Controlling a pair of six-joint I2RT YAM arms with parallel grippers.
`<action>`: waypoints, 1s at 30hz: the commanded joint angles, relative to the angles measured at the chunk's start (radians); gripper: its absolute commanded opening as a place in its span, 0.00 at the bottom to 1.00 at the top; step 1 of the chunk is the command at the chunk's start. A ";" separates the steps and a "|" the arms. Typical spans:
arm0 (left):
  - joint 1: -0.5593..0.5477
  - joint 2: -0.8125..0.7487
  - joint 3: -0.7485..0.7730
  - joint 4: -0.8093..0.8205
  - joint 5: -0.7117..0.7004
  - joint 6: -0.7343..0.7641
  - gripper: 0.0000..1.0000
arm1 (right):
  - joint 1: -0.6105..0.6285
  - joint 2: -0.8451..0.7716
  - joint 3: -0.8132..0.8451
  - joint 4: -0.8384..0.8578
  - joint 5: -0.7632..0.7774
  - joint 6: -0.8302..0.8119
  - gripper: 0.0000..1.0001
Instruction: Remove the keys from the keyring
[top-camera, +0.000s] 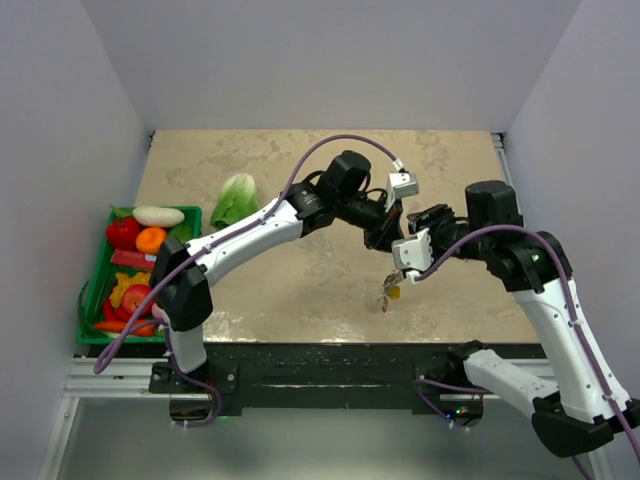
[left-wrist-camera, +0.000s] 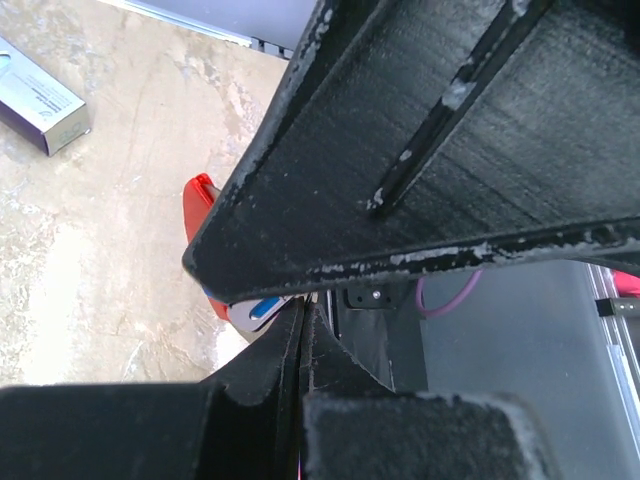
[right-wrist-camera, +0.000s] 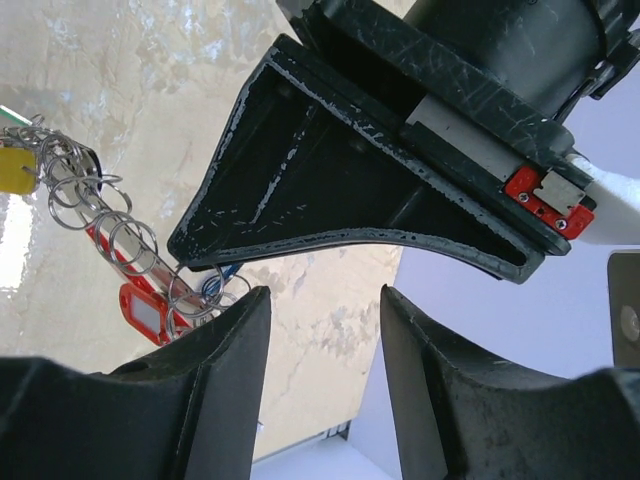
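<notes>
The keyring (right-wrist-camera: 110, 225), a string of thin silvery rings, hangs in the air over the middle of the table. It carries keys with a red tag (right-wrist-camera: 145, 312) and a yellow tag (right-wrist-camera: 15, 168). From above the bunch (top-camera: 388, 290) dangles just below both grippers. My left gripper (top-camera: 384, 238) (left-wrist-camera: 303, 312) is shut, and the top of the ring string ends at its fingertips. The red fob (left-wrist-camera: 197, 205) shows beyond them. My right gripper (right-wrist-camera: 325, 295) (top-camera: 402, 262) stands open right beside the rings, with nothing between its fingers.
A green basket (top-camera: 96, 300) full of toy vegetables sits at the table's left edge. A lettuce (top-camera: 236, 200) lies behind it. A small silver and purple box (left-wrist-camera: 40, 100) lies on the table. White walls close in the table on three sides.
</notes>
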 joint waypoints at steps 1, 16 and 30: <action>-0.007 -0.018 0.022 0.062 0.053 -0.015 0.00 | 0.007 -0.013 0.014 0.082 0.000 0.102 0.51; 0.073 -0.110 0.014 0.082 0.038 -0.021 0.00 | -0.064 -0.137 -0.011 0.094 -0.288 0.539 0.34; 0.080 -0.172 0.016 0.041 0.044 0.037 0.00 | -0.085 -0.145 -0.160 0.307 -0.401 0.764 0.29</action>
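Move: The left fingers still grip the top of the keyring. Its hanging bunch has its middle about 6 cm back, 3 cm left and 4 cm below them, with the yellow tag some 9 cm back, 3 cm left and 6 cm below. From the empty right hand that bunch lies about 10 cm back, 5 cm left and 8 cm below. The left fingertips are roughly 4 cm back, 2 cm left and 4 cm below it. Up about 6 cm, then back and down some 7 cm while edging left, the right hand arcs over from the left fingertips towards the hanging chain of rings, rolling and swinging its fingers to point more to the left, and narrows them to about a third open. The left hand keeps its pinch and lifts the keyring about 5 cm, drifting left and slightly forward. ##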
